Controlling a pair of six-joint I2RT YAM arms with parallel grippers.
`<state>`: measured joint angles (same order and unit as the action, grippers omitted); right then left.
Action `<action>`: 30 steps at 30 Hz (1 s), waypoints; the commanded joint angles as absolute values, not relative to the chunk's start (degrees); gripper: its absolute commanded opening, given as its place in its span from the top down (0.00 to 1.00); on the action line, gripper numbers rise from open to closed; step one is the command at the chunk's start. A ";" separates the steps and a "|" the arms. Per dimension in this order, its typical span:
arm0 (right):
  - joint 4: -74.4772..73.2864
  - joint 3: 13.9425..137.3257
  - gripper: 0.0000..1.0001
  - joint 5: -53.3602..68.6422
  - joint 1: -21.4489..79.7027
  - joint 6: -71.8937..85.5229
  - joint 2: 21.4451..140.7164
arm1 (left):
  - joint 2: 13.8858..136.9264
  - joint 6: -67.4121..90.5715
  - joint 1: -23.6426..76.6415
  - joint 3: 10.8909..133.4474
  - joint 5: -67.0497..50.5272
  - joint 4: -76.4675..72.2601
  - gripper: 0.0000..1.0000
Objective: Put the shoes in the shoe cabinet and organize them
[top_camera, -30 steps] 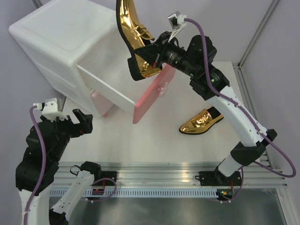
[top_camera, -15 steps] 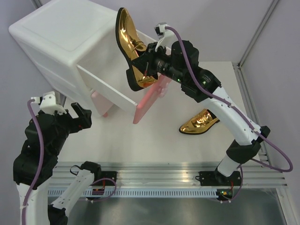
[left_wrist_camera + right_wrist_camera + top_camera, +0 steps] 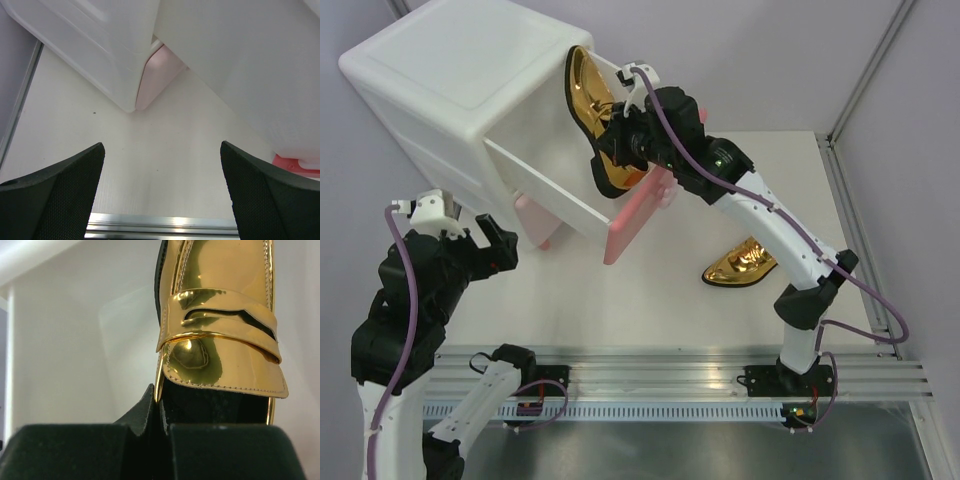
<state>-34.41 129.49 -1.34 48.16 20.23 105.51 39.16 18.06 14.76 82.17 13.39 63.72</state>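
Note:
A shiny gold shoe hangs over the white shoe cabinet's pulled-out upper drawer, whose pink front faces right. Its toe points up and back and its dark heel is low. My right gripper is shut on the shoe's side rim at the heel opening; in the right wrist view the gripper pinches the gold edge. A second gold shoe lies on the table to the right. My left gripper stands open and empty near the cabinet's front corner.
A pink piece shows at the cabinet's bottom corner, below the drawer's white underside. Metal rails run along the near table edge. A frame post stands at the right.
The right arm has carried the gold shoe left and down, from above the pink front to over the open drawer. The left arm has shifted only slightly.

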 commanded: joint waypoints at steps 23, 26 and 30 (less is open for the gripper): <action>-27.52 131.67 1.00 -0.26 48.16 -5.43 107.40 | 38.58 21.80 14.94 81.65 13.01 62.75 0.00; -26.54 131.13 0.99 -0.70 48.16 -13.43 107.31 | 38.58 21.53 14.94 81.91 12.74 62.84 0.00; -28.47 131.22 0.99 -0.71 48.25 -21.52 107.40 | 38.67 21.18 14.94 82.18 12.74 63.02 0.00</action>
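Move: The right hand already pinches the gold shoe by the side edge of its opening, above the open upper drawer. The drawer's middle lies about 6 cm ahead of this hand, 7 cm to its left and 14 cm below. The pink drawer front is level with the hand, some 7 cm to its right and 14 cm lower. The other gold shoe is about 5 cm back, 30 cm right and 40 cm below. From the left hand, the drawer's middle lies roughly 23 cm ahead, 17 cm right and 8 cm lower. Keeping its pinch on the gold shoe's opening edge, the right hand lowers it about 5 cm into the open drawer, most of that quickly at first. It then eases forward 2 to 3 cm while the wrist rolls some 30 degrees about the fingers, the hand's left side dipping. The fingers stay shut. ##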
